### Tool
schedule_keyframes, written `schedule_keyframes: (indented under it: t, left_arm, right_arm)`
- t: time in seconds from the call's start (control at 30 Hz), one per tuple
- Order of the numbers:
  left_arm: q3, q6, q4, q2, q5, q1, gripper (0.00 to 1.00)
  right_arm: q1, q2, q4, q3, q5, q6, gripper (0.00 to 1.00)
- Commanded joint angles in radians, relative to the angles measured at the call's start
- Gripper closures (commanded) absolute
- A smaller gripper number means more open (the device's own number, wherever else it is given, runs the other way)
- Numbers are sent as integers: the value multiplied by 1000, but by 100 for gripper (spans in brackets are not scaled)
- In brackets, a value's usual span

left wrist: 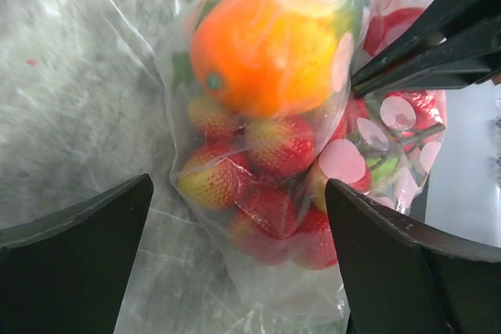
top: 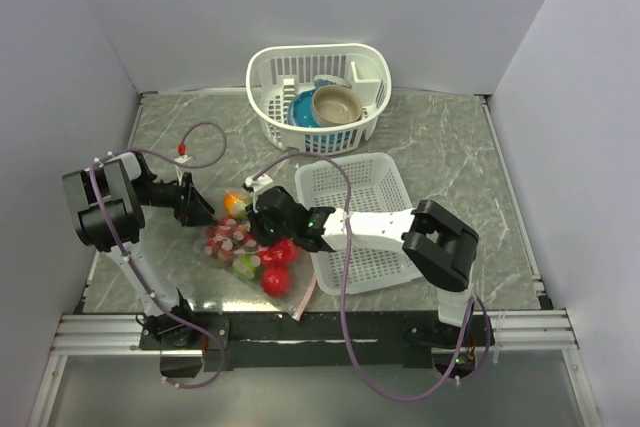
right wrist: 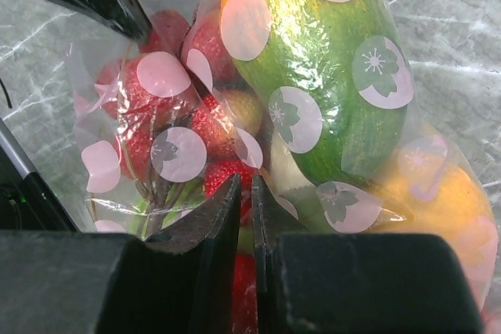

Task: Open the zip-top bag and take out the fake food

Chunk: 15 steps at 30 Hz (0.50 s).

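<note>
The zip-top bag [top: 232, 247] lies on the table between the arms, clear with pink dots, its pink zip strip [top: 306, 296] at the near right. The fake food is inside it: an orange [left wrist: 266, 44], strawberries [left wrist: 282, 142], a green-and-orange mango [right wrist: 329, 76] and a red tomato [top: 276, 280]. My left gripper [top: 203, 209] is open. In the left wrist view [left wrist: 239, 260] its fingers stand either side of the bag's closed end [left wrist: 266, 287]. My right gripper [top: 266, 224] is over the bag's middle. In the right wrist view [right wrist: 244, 197] its jaws are pinched together on the bag's film [right wrist: 117, 170].
A flat white mesh basket [top: 380, 182] lies right of the bag, under the right arm. A taller white basket [top: 268, 77] at the back holds a blue bowl [top: 302, 110] and a tan bowl [top: 335, 104]. Walls close in on the left, back and right.
</note>
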Motion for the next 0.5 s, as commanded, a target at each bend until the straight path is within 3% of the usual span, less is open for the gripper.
schedule_keyframes:
  t: [0.0,0.07,0.13,0.17,0.2,0.23,0.27,0.3,0.47]
  left_arm:
    - [-19,84,-44,23,27,-14,1]
    - [-15,82,-44,35,33,-23,1]
    - [-9,84,-44,34,30,-25,15]
    - [-4,75,-45,31,27,-28,34]
    - [2,68,-45,26,19,-28,45]
    - [16,61,-45,14,8,-29,66]
    - [20,49,-47,6,4,-28,77]
    - [25,42,-45,-4,-4,-29,96]
    - [45,-2,-48,-81,-21,-28,99]
  right_arm:
    - [8,-49,14,-13,15,-8,82]
    - [7,-46,16,-16,12,-3,83]
    - [7,-43,17,-15,7,0,83]
    - [5,-41,16,-13,6,3,83]
    - [8,-40,16,-13,4,3,83]
    - [7,-40,16,-10,1,3,83]
    - [7,-38,11,-6,2,0,83]
    - [7,-38,10,-4,1,0,83]
    - [7,-43,5,10,7,-8,83]
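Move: The bag's strawberry-filled left corner lies just in front of and between the left hand's spread fingers, about 2 cm to the right, 2 cm back and some 3 cm below. The orange-green mango in the bag is roughly 6 cm right and 3 cm ahead, and the round red fruit about 15 cm right and 15 cm back. From the right hand, that strawberry corner is some 9 cm left, 2 cm ahead and 3 cm down. Down by about 1 cm and slightly back and right, the left hand settles onto the bag's strawberry corner, then all but stays there while its wide-open fingers snap fully shut, pinching the plastic film beside the strawberries and rising barely half a centimetre at the end. The right hand holds still, its nearly shut fingers remaining at the middle of the bag. ##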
